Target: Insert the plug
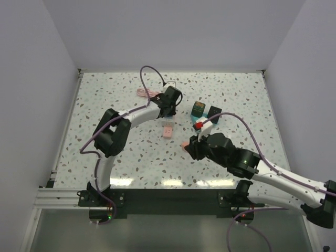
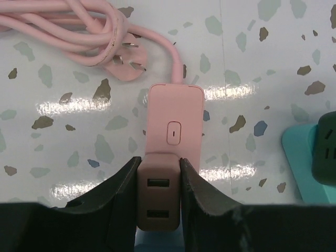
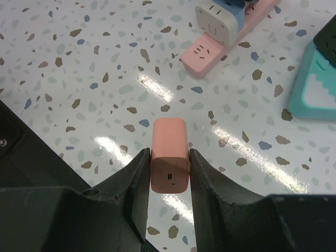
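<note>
The pink power strip (image 2: 176, 115) lies flat on the speckled table; its near end shows in the top view (image 1: 168, 133) and in the right wrist view (image 3: 202, 52). The off-white plug (image 2: 158, 197) sits on the strip, a blue block behind it; it also shows in the top view (image 1: 168, 125) and the right wrist view (image 3: 214, 23). My left gripper (image 2: 159, 181) is shut on a pink block from above. My right gripper (image 3: 170, 173) is shut on a small pink-orange block (image 3: 169, 139), held well above the table, right of the strip (image 1: 189, 144).
The strip's pink cable (image 2: 79, 31) lies coiled at the back (image 1: 147, 93). A teal base with a dark cube (image 1: 198, 108) and a black cube (image 1: 214, 113) sits right of the strip. The teal base also shows in the wrist views (image 2: 302, 152) (image 3: 315, 89).
</note>
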Motion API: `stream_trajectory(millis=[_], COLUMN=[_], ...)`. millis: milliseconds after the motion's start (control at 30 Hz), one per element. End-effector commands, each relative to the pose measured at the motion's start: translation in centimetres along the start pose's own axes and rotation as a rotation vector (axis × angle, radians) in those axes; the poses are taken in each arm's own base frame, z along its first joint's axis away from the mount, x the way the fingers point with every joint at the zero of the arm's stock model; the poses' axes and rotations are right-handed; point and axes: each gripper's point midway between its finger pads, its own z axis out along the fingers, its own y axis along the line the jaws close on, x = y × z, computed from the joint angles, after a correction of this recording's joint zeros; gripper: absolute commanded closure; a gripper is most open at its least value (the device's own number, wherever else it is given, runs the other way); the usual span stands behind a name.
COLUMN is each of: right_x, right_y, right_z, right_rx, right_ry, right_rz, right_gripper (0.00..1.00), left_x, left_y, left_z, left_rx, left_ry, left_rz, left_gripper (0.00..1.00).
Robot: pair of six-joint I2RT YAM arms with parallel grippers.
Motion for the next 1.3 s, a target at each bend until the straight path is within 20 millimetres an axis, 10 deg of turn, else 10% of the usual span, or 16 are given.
stream_trajectory(millis=[0, 367, 567, 800, 1267], right_x=[-2.2, -3.0, -2.0, -2.9, -2.5], right_y=[1.6, 2.5, 3.4, 3.3, -2.1], right_z=[0.5, 5.2, 9.7, 13.8, 16.6], right_rx=[-0.071, -0.112, -0.113, -0.042, 0.296], right_ry=[-0.02, 0.137, 0.288, 0.395, 0.579], right_rz=[0.032, 0.064, 0.083, 0.159, 0.268], right_gripper=[1.0, 1.0, 1.0, 1.0, 1.0], left_x=[0.0, -2.1, -5.1, -6.9, -0.8], left_y=[2.2, -0.1, 1.7, 7.9, 13.4], left_z=[1.7, -2.0, -6.8, -13.3, -10.8], left_rx=[-0.054, 0.166, 0.204, 0.232, 0.244], left_ry=[0.01, -0.119, -0.279, -0.491, -0.326], left_rz=[-0.087, -0.073, -0.07, -0.192, -0.039], left_gripper=[1.0, 0.23, 0.0, 0.0, 0.0])
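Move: The left fingers hold the brown plug at the strip, with the blue plug about 4 cm nearer the base and the cable coil some 9 cm ahead and 11 cm left. From the right hand, holding the pink plug, the strip's free end socket lies roughly 14 cm ahead, 9 cm left and 15 cm below; the white plug sits about 4 cm beyond that socket, and the teal stand 20 cm ahead, 9 cm right. Left releases brown plug, retreating left; right carries pink plug some 18 cm forward-left and down towards end socket. ##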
